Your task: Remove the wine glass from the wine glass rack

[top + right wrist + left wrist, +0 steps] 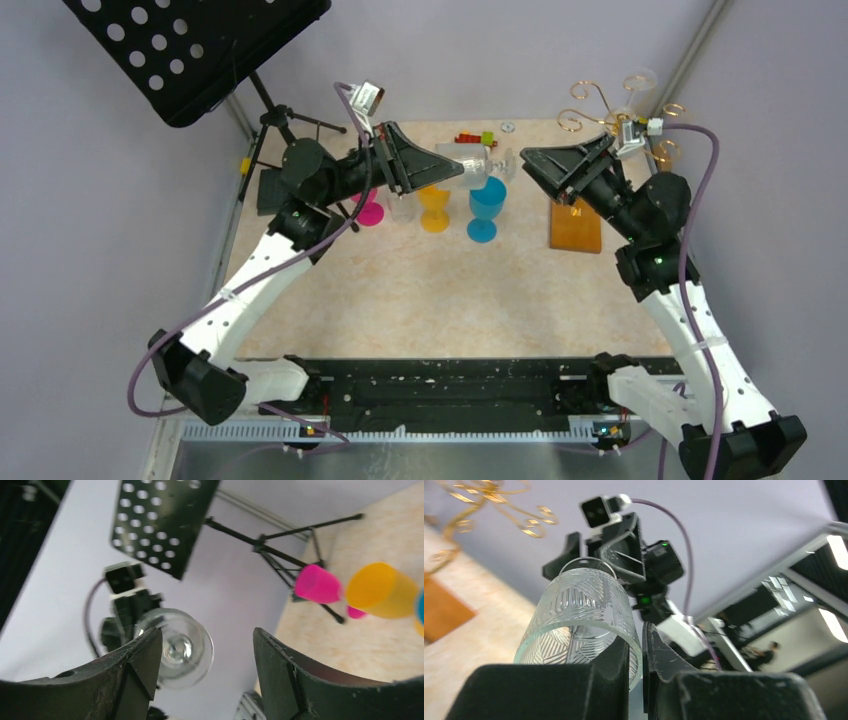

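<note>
A clear cut-pattern wine glass [480, 166] lies on its side in the air above the table's back middle. My left gripper [455, 165] is shut on its rim. In the left wrist view one finger sits inside the wine glass [579, 610] and the other outside, so the left gripper [639, 645] pinches the wall. My right gripper [525, 158] stands open just right of the glass's foot [182, 647], not touching it; the right gripper [207, 635] has nothing between its fingers. The wine glass rack [610, 105], gold wire, stands at the back right behind the right arm.
Pink [370, 210], yellow [434, 208] and blue [486, 208] plastic goblets stand under the held glass. A black music stand [190, 50] on a tripod is at the back left. Small coloured blocks [475, 138] lie near the back edge. Grey walls close in both sides.
</note>
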`<state>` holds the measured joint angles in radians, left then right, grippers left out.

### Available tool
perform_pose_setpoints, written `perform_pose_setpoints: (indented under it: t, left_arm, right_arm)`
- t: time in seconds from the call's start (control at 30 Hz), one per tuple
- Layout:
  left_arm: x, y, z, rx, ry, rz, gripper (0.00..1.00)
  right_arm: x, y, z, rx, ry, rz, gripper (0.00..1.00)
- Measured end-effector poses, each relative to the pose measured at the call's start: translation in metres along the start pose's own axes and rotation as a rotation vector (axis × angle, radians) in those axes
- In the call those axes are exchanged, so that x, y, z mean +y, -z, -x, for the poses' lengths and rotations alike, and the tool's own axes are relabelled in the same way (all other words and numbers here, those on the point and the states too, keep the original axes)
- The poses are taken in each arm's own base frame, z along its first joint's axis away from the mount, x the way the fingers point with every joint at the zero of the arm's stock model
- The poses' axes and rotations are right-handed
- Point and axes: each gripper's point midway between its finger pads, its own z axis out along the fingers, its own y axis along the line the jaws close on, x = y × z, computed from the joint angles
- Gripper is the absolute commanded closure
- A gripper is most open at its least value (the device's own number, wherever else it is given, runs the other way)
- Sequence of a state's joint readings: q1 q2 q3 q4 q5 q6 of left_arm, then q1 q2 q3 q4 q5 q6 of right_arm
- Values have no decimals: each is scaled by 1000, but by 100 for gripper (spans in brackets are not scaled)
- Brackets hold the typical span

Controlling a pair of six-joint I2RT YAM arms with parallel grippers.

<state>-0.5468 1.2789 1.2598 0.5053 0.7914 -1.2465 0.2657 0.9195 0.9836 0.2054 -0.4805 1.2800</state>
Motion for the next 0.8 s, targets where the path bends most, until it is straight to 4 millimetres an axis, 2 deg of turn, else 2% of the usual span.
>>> perform_pose_setpoints:
  t: [0.17, 0.27, 0.33, 0.43, 0.53, 0.67, 0.8]
  left_arm:
    - [34, 22, 4, -20, -160, 310, 100]
    - [63, 46, 0, 5, -239, 515, 100]
    - [86, 67, -8, 41, -267, 651, 100]
    - [125, 107, -28, 134, -275, 874, 100]
    - [154, 142, -52, 231, -246, 1033, 100]
    - [199, 189, -88, 365, -167, 1247, 100]
    - [237, 230, -113, 468, -108, 1452, 100]
  right_arm:
    - [-49, 12, -4, -8, 94, -208, 33]
    - [-66, 23, -5, -9, 152, -289, 33]
    - [-69, 31, -5, -15, 189, -318, 32]
    - [-70, 43, -4, -27, 245, -348, 32]
    - [-72, 50, -4, -31, 282, -369, 32]
    - [-80, 56, -5, -23, 308, -405, 32]
    - [-86, 58, -7, -11, 314, -429, 32]
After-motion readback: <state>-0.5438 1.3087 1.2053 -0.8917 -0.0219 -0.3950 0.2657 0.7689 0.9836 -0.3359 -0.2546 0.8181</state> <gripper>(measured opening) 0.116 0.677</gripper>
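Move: The left hand holds the clear wine glass level, its foot to the right; the bare table it goes to lies about 6 cm ahead, 15 left and 48 below. The blue glass stands some 20 ahead and 6 right, the yellow 21 ahead and 4 left, the standing clear one 23 ahead and 10 left, all about 40 below. From the right hand, the bare spot is level, 26 left, 44 below. Left hand lowers its glass some 30 cm towards bare table, 14 leftward, tipping fingers down; open right sinks 9. ##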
